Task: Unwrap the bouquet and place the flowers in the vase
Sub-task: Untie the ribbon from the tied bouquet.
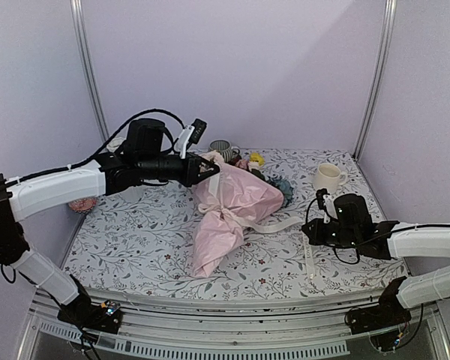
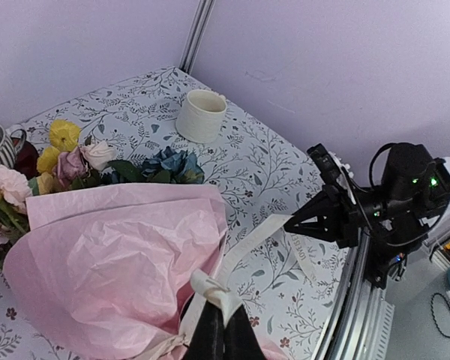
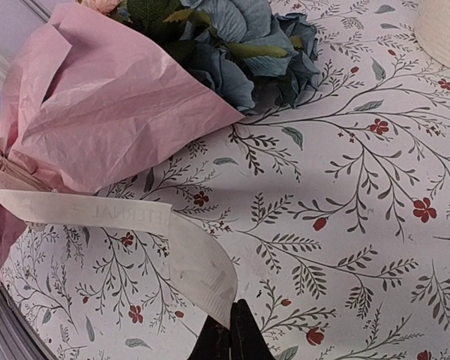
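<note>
The bouquet (image 1: 229, 210) lies mid-table in crinkled pink paper (image 2: 112, 262), tip toward the front. Its flowers (image 2: 169, 165) stick out at the far end, with blue roses (image 3: 240, 37) nearest the right arm. In its wrist view my left gripper (image 2: 221, 330) is shut on a loop of the pale ribbon (image 2: 210, 289) beside the paper; from above it (image 1: 212, 171) sits at the bouquet's upper end. My right gripper (image 3: 231, 334) is shut on the ribbon's other tail (image 3: 202, 270), which stretches from the bouquet to it (image 1: 307, 232). The vase is hidden.
A grey striped mug (image 1: 222, 150) stands behind the bouquet and a cream mug (image 1: 327, 177) at the back right. A small pink ball-like object (image 1: 82, 204) lies at the left edge under the left arm. Walls close the table on three sides.
</note>
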`<action>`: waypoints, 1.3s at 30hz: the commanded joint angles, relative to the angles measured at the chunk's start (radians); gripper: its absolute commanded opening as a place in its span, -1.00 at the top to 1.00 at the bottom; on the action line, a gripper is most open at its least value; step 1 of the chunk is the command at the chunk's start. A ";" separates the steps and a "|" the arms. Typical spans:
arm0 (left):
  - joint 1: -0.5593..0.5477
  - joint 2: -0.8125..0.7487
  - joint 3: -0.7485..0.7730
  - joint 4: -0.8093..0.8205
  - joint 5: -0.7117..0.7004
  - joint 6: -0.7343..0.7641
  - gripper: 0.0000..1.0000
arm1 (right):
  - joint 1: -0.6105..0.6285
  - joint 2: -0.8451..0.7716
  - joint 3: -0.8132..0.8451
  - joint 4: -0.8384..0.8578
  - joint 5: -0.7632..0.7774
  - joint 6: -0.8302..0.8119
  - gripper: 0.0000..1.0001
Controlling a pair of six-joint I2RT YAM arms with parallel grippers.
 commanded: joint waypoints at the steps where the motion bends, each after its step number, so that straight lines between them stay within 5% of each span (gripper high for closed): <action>1: -0.015 0.045 0.085 -0.014 0.029 0.005 1.00 | -0.006 0.010 0.021 0.040 -0.017 -0.014 0.92; 6: -0.030 0.031 0.109 0.022 0.040 0.007 1.00 | -0.006 0.004 0.012 0.050 -0.025 -0.019 0.92; 11: -0.029 0.046 -0.063 0.206 0.031 -0.041 1.00 | -0.006 0.004 0.009 0.053 -0.029 -0.020 0.92; 15: -0.043 0.138 0.093 0.081 0.094 -0.034 1.00 | -0.006 -0.006 0.012 0.050 -0.028 -0.027 0.92; 19: -0.089 0.072 0.182 0.055 0.021 0.021 1.00 | -0.006 -0.022 0.021 0.031 -0.027 -0.035 0.92; 24: -0.089 0.035 -0.003 0.200 -0.011 -0.003 1.00 | -0.006 -0.047 0.006 0.031 -0.025 -0.048 0.90; 27: -0.078 0.105 -0.025 0.178 0.035 -0.039 1.00 | -0.006 -0.053 0.007 0.039 -0.074 -0.083 0.76; 33: -0.106 0.078 0.034 0.137 0.038 -0.025 1.00 | -0.006 -0.086 0.056 0.025 -0.201 -0.180 0.15; 39: -0.106 0.088 0.014 0.138 0.047 -0.024 1.00 | 0.051 -0.046 0.134 0.068 -0.330 -0.303 -0.13</action>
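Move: Just about under the left hand, some 18 cm down, 2 cm back and 2 cm to its right, lies the ribbon's knot on the bouquet; from the right hand the knot is roughly 22 cm left, 4 cm ahead and 2 cm lower. The blue flowers lie about 15 cm ahead of the right hand, 6 cm left and 5 cm lower, the white mug some 21 cm ahead, 9 cm right and 4 cm lower. Letting go of its ribbon tail late on, the right hand, after barely stirring, opens its fingers about halfway, lifts some 6 cm and swings 4 cm left towards the knot, turning counter-clockwise and tipping up a little. Meanwhile the left hand keeps its ribbon end pinched and tugs it rightward by about 5 cm in jerks, dipping and rising twice over and easing slightly back. ##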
